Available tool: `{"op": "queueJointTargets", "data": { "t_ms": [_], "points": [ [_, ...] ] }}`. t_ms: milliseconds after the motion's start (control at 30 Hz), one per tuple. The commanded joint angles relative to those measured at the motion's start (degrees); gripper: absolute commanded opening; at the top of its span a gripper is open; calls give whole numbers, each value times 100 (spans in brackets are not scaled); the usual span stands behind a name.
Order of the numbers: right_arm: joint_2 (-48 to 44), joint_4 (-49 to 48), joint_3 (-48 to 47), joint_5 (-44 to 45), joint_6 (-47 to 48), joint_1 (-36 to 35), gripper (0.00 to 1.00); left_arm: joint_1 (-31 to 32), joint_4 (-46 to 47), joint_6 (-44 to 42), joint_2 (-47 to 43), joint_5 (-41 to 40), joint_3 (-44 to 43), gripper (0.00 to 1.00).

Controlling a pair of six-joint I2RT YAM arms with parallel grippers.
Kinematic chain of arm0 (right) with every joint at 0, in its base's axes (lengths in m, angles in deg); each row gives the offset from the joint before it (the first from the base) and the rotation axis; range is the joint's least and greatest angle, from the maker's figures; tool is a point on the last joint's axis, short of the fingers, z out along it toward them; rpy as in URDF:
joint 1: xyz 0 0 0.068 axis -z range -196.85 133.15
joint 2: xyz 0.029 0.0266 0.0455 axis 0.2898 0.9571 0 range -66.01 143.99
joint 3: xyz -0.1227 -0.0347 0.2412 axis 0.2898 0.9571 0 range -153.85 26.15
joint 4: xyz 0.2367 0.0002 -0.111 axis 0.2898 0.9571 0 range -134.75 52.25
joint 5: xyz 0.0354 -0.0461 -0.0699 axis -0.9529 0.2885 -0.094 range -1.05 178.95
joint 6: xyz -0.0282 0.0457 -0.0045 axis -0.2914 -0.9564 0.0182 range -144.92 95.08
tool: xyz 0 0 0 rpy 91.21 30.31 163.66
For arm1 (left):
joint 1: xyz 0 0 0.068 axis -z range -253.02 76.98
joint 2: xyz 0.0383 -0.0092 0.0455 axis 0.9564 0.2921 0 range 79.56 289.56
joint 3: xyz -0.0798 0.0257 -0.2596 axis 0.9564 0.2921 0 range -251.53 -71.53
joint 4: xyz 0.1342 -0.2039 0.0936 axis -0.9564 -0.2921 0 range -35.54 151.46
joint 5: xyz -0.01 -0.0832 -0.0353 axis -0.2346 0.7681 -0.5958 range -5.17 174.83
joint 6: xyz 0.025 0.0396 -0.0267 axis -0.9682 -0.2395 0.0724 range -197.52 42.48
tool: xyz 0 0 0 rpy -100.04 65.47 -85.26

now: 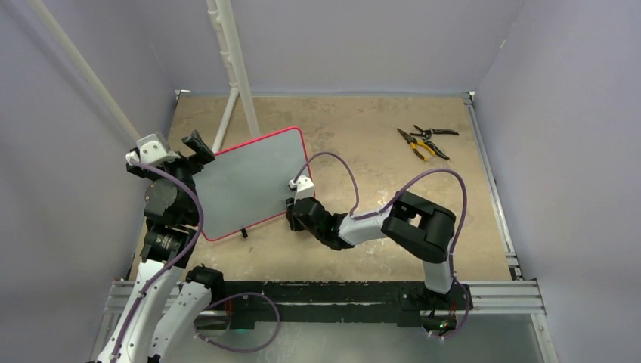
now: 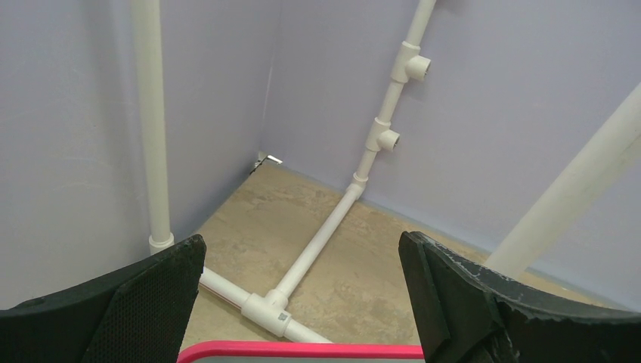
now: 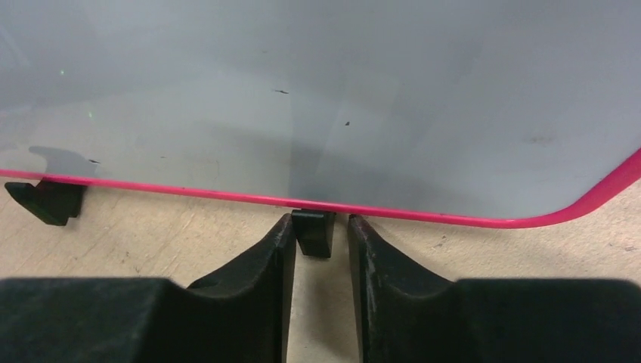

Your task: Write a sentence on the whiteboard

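The whiteboard [image 1: 253, 181] stands tilted on the tan table, pale grey with a red-pink rim. Its face [image 3: 317, 98] carries only a few tiny dark specks, and no sentence is in view. My right gripper [image 1: 293, 206] is low at the board's right bottom edge. Its jaws [image 3: 320, 220] straddle a small black foot [image 3: 314, 233]: the left finger touches it, the right stands a sliver off. A second foot [image 3: 47, 200] shows further left. My left gripper [image 1: 193, 151] hovers wide open above the board's top left corner, with the rim [image 2: 302, 350] just below its fingers [image 2: 302, 249].
Yellow-handled pliers [image 1: 417, 145] and black-handled cutters [image 1: 437, 136] lie at the table's far right. A white pipe frame [image 1: 234, 68] rises behind the board, and its base tee [image 2: 266, 306] rests on the table. Purple walls close in three sides.
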Motion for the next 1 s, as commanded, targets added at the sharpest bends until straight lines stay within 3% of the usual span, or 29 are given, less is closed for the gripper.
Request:
{"op": "queueJointTargets", "data": {
  "t_ms": [0,267,467,733,967],
  "points": [
    [32,75,-166,306,-25,-22,29,-2,126,64,-39,74,20,99],
    [-281,375,128,454,-199,-13,0,-2,114,64,-27,49,13,99],
    [-491,503,370,748,-210,164,0,-2,-86,163,-182,53,-65,99],
    [-847,269,836,753,228,846,0,-2,-675,447,93,75,-861,99],
    [-965,-31,1133,918,613,1218,0,-2,-500,411,277,162,-948,99]
  ]
}}
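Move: The whiteboard's right foot sits between the open right fingertips, only about 1 cm ahead and 1 cm left of the hand, 1 cm below. The whiteboard's middle is some 10 cm ahead, 12 cm left and perhaps 6 cm higher; its left foot lies about 15 cm left and 6 cm back, 1 cm lower. From the left hand, the right foot is roughly 28 cm right, 2 cm back and 34 cm down. The whiteboard's right foot is pinched as the right fingers close from part-open, then dragged by it, about 10 cm to the right and, in the later part, 4 cm forward at constant height, the wrist turning some 10 degrees clockwise. Late on, the empty, wide-open left hand rises about 3.5 cm. ##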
